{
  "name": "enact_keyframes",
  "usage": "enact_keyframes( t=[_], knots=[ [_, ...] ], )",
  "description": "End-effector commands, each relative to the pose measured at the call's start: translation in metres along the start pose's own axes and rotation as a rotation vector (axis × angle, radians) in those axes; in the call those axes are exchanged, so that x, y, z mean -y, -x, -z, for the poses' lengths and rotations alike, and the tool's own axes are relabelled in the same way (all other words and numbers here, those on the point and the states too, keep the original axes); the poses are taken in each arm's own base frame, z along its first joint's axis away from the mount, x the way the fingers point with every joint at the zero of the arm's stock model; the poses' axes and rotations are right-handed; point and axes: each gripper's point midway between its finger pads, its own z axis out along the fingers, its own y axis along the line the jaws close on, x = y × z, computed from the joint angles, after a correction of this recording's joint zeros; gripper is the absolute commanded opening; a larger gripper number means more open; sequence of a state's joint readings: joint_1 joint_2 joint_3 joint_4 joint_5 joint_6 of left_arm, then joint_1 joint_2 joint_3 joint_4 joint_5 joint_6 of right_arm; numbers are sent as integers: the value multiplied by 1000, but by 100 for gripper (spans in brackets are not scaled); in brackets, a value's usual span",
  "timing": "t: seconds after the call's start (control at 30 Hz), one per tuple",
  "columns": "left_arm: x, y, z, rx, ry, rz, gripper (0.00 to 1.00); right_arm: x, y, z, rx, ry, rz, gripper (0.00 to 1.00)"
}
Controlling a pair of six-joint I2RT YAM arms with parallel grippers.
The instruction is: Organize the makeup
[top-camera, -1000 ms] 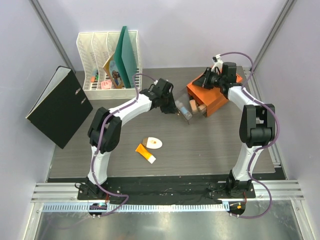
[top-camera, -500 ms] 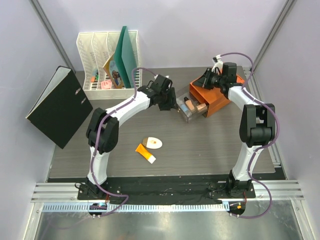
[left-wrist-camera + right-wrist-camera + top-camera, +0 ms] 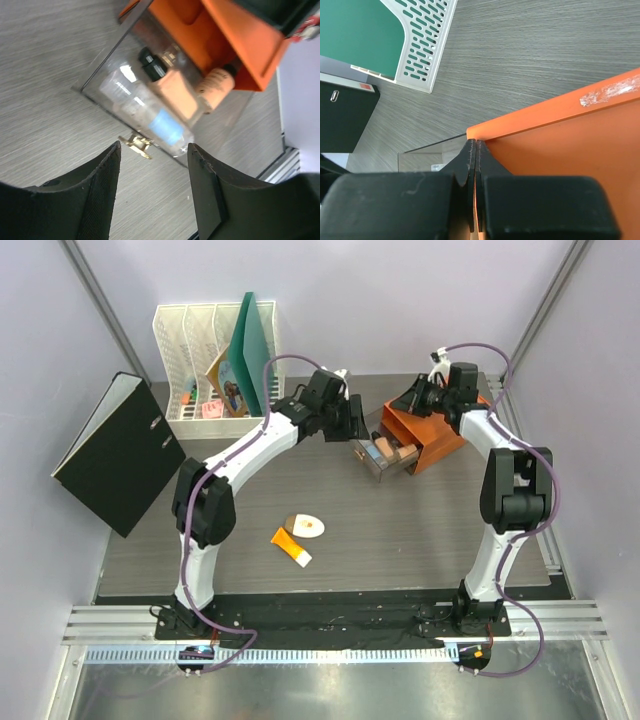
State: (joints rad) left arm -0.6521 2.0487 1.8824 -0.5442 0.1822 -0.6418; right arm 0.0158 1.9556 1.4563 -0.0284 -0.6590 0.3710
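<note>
The orange drawer box (image 3: 435, 435) stands at the back right with its clear drawer (image 3: 378, 458) pulled out. In the drawer lie a peach black-capped bottle (image 3: 167, 85), a second peach bottle (image 3: 217, 84) and a clear bottle (image 3: 150, 117) with a blue label. My left gripper (image 3: 350, 425) hovers open just left of the drawer, with nothing between its fingers (image 3: 100, 200); the drawer's gold handle (image 3: 136, 145) shows past them. My right gripper (image 3: 425, 395) is shut, its tips (image 3: 474, 145) at the box's top edge (image 3: 555, 107). A white oval compact (image 3: 305, 525) and an orange white-capped tube (image 3: 291, 546) lie on the table.
A white file rack (image 3: 200, 340) holding a green folder (image 3: 255, 345) stands at the back left. A black binder (image 3: 115, 455) leans at the left edge. The rack (image 3: 427, 45) and the binder (image 3: 340, 115) also show in the right wrist view.
My left gripper has opened and moved toward the back, up beside the drawer. The right arm has hardly moved.
</note>
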Motion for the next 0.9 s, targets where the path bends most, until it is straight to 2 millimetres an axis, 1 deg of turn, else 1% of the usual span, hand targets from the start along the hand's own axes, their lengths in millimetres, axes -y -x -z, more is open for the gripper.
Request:
enact_keyframes(
  t=[0.0,0.03,0.1,0.13,0.17,0.23,0.27,0.33,0.37,0.43,0.5,0.53,0.57,0.63,0.73,0.8,0.87],
  knots=[
    [35,35,32,99,-101,-50,57,62,-106,14,-281,-255,-191,1],
    [34,38,35,111,-89,-53,57,65,-92,21,-232,-251,-196,1],
    [35,42,44,129,-82,-72,58,58,-83,24,-195,-215,-213,1],
    [33,44,46,135,-70,-73,58,60,-78,27,-166,-205,-212,1],
    [32,43,47,134,-64,-81,58,53,-70,32,-140,-176,-204,1],
    [27,41,50,127,-41,-94,58,52,-67,35,-102,-151,-224,1],
    [26,39,50,121,-39,-98,59,52,-59,41,-72,-139,-228,1],
    [21,35,51,114,-27,-101,59,49,-56,45,-40,-101,-247,1],
    [21,34,51,112,-27,-102,59,52,-50,49,-14,-92,-247,1],
    [18,30,50,104,-20,-102,59,51,-48,51,13,-54,-284,1],
    [14,26,48,96,-14,-100,59,61,-49,55,39,-43,-336,1],
    [13,25,48,93,-12,-99,58,64,-50,55,59,-21,-345,1],
    [12,23,48,89,-10,-100,59,66,-51,55,66,-14,-389,1],
    [10,22,49,88,-3,-102,59,77,-54,55,77,-20,-415,1],
    [7,21,51,88,12,-116,59,88,-58,54,72,-44,-436,1],
    [0,19,53,79,40,-135,59,92,-58,54,72,-54,-443,1],
    [-7,14,58,67,73,-157,59,100,-61,53,61,-90,-463,1]
  ],
)
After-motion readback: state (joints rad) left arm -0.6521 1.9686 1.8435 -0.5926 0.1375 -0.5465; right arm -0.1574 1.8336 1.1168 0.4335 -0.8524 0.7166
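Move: My left hand, empty and half open, hovers about 9 cm above the open drawer, whose middle is some 5 cm to its right and 1 cm ahead. The white puff lies roughly 16 cm back and 13 cm left of that hand, about 17 cm below; the orange tube is some 5 cm farther back and 3 cm farther left. For my right hand, the orange box's middle is level ahead, about 10 cm right and 7 cm below. I slide my shut right fingers away from the orange box's far left corner, about 6 cm right and back along the drawer-side edge of its top, then rise slightly while rolling that hand's left side up some 15 degrees. My left hand, fingers still open, climbs a few centimetres clear of the drawer, then sinks partway while easing left. ##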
